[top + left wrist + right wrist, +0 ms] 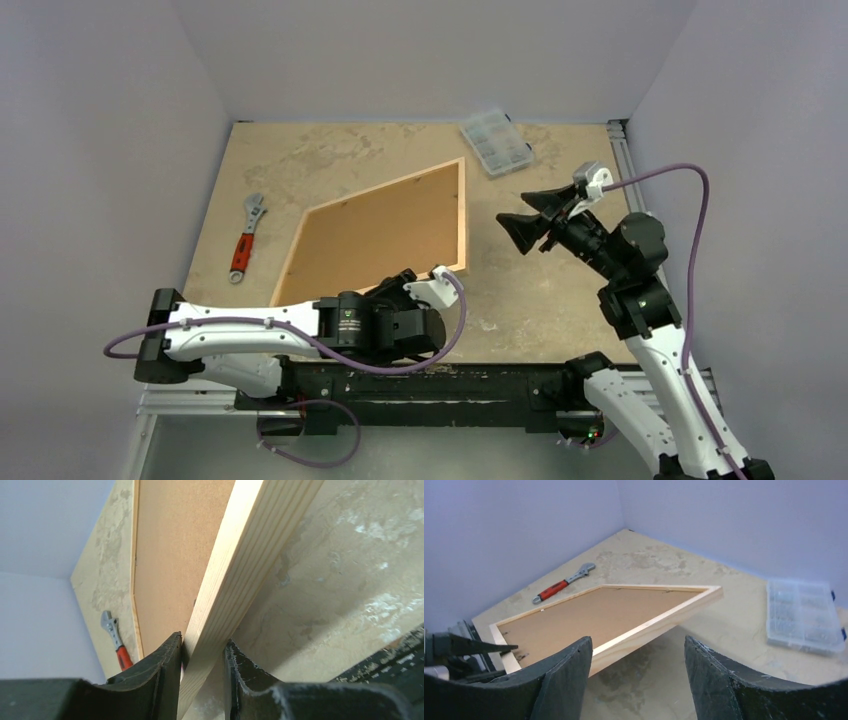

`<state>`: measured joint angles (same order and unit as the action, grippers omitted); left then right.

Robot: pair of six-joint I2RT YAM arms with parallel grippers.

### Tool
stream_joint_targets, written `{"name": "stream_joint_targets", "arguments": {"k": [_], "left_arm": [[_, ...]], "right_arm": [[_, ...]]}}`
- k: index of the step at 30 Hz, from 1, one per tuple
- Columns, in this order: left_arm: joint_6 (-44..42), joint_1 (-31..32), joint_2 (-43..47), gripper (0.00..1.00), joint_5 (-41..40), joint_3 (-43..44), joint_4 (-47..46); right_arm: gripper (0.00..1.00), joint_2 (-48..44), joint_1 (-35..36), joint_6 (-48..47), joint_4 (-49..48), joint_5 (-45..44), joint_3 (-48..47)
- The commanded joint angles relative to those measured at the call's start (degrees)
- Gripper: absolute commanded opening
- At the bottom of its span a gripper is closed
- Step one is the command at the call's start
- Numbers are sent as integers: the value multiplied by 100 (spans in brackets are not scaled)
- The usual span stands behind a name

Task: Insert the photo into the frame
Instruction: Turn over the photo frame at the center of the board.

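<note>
The frame (462, 215) of light wood lies back-up in the middle of the table, with a brown backing board (385, 235) filling it. My left gripper (415, 285) is shut on the frame's near rail (250, 555), one finger on each side of the wood (202, 645). In the right wrist view the frame (659, 622) is tilted, its near side raised off the table with a shadow under it. My right gripper (515, 233) hangs open to the right of the frame, above the table, with nothing between its fingers (636, 642). The photo is hidden or out of view.
A wrench with a red handle (246, 237) lies left of the frame, also visible as the wrench (564, 583). A clear parts box (495, 142) sits at the back right, near the wall. Purple walls close in the table on three sides.
</note>
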<state>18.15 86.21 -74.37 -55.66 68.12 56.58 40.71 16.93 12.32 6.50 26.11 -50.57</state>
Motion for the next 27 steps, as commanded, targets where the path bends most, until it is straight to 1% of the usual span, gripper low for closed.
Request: {"name": "stream_joint_targets", "arguments": {"k": [1, 2, 5, 6, 9, 11, 14, 15, 16, 18, 19, 22, 23, 27], "left_arm": [[-14, 27, 566, 0, 936, 23, -1134], [-21, 27, 643, 0, 1006, 6, -1120], [25, 25, 857, 0, 1206, -37, -1041], [42, 27, 932, 0, 1266, -54, -1026], [87, 22, 1110, 0, 1430, -85, -996], [109, 21, 1225, 0, 1483, -96, -977], [110, 25, 1359, 0, 1504, -106, -952], [102, 27, 1382, 0, 1510, -99, -941], [108, 26, 1396, 0, 1507, -95, -925], [93, 27, 1414, 0, 1513, -84, -918], [91, 27, 1416, 0, 1506, -73, -906], [83, 24, 1393, 0, 1543, -16, -914], [83, 27, 1384, 0, 1556, 1, -921], [75, 23, 1372, 0, 1622, 61, -962]], "right_arm": [[68, -206, 11, -1141, -1049, 1026, 328], [70, -228, 12, -1358, -1124, 1262, 369], [84, -292, 12, -2019, -1180, 2054, 425], [91, -310, 12, -2287, -1167, 2381, 435], [92, -377, 14, -3110, -1000, 3187, 432], [94, -411, 25, -3999, -534, 3563, 393], [94, -498, 96, -5626, 620, 3646, 330], [94, -547, 125, -6283, 908, 3641, 319], [94, -600, 158, -6637, 1057, 3645, 370], [95, -758, 196, -6946, 905, 3691, 587], [95, -853, 197, -6945, 674, 3737, 735], [95, -950, 199, -6557, -310, 3837, 1173], [94, -910, 205, -6513, -501, 3904, 1239], [90, -566, 363, -6709, -615, 3971, 1239]]}}
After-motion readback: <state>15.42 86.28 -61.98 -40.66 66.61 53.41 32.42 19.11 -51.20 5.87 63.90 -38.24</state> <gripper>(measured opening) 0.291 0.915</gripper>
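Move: The left hand already grips the photo frame's near edge; the frame's middle lies about 10 cm ahead, 4 cm left and some 4 cm below. From the empty right hand, the frame's middle is about 26 cm left, 3 cm back and 18 cm lower. The frame's raised near-right corner is roughly 8 cm left of the right hand, 10 cm back and 12 cm down. The clear organizer box sits about 20 cm ahead of the right hand, 1 cm right, 30 cm below. Right hand swings back 9 cm, turning and opening wider towards the frame's corner; left, still gripping, eases back. ##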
